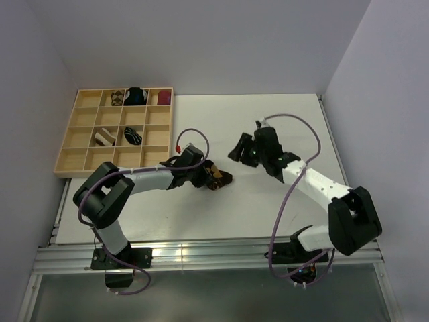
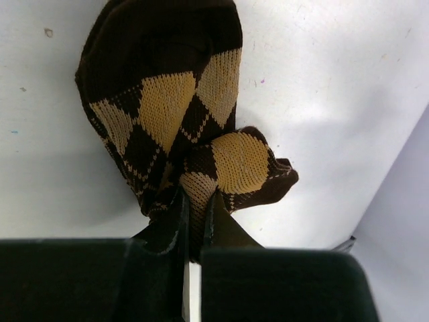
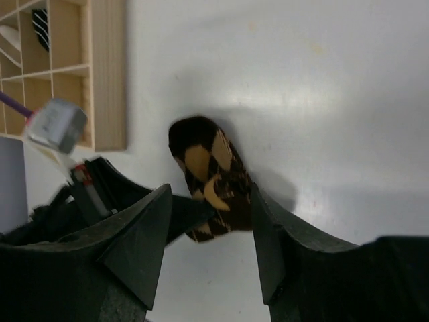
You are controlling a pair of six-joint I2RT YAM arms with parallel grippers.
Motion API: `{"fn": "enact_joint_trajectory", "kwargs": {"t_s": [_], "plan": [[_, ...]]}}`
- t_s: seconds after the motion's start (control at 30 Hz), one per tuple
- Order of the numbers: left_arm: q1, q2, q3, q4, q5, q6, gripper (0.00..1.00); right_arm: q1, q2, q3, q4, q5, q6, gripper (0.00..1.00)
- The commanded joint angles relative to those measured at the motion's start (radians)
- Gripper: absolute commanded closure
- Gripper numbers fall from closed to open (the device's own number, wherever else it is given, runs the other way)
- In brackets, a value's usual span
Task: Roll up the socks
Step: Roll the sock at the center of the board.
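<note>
The brown-and-tan argyle sock (image 1: 218, 178) lies bunched on the white table (image 1: 268, 121), just right of my left gripper (image 1: 203, 176). In the left wrist view that gripper (image 2: 198, 201) is shut on a fold at the near end of the sock (image 2: 167, 100). My right gripper (image 1: 240, 149) hovers open to the upper right, apart from the sock. Through its spread fingers (image 3: 268, 228) I see the sock (image 3: 211, 168) on the table beyond, with nothing between them. The brown-and-cream striped sock (image 1: 104, 137) and the black thin-striped sock (image 1: 133, 136) sit rolled in tray compartments.
A wooden compartment tray (image 1: 74, 151) stands at the table's back left. Its top row holds a patterned bundle (image 1: 117, 98), a black-and-blue bundle (image 1: 137, 96) and a maroon bundle (image 1: 164, 97). Grey walls close in the back and right.
</note>
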State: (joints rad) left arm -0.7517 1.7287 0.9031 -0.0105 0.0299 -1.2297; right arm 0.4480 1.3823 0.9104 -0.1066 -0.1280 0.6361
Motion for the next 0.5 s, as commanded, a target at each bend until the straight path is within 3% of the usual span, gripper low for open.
{"fn": "enact_joint_trajectory", "kwargs": {"t_s": [0.0,0.17,0.47], "plan": [[0.014,0.068,-0.056,-0.069,0.047,-0.05,1.0,0.012,-0.075,-0.174,0.103,-0.008,0.209,0.41],[0.025,0.058,-0.084,-0.017,0.042,-0.112,1.0,0.018,-0.157,-0.349,0.189,-0.03,0.326,0.4],[0.028,0.069,-0.095,0.001,0.031,-0.159,1.0,0.027,-0.042,-0.449,0.43,-0.104,0.45,0.4]]}}
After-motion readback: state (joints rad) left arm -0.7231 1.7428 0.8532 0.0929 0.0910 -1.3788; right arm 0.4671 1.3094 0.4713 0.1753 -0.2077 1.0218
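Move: The part-rolled argyle sock lies about 5 cm back, 9 cm to the left and some 13 cm below the open right hand. From that hand, the left gripper pinching the sock is around 14 cm left, 6 cm back and 12 cm lower; the wooden tray's near right corner is some 26 cm left, 5 cm back and 11 cm lower. The sock's middle lies about 5 cm right, 1 cm ahead and 2 cm below the left hand. Down and back, fast, the right hand drops some 9 cm and draws back about 8 cm to the sock's right side, then eases a little left. Its fingers stay wide open and touch nothing, while the wrist tips down and rolls its left side up, roughly 25 degrees in all. The left hand stays in place, keeps its pinch on the sock and twists about 10 degrees. ##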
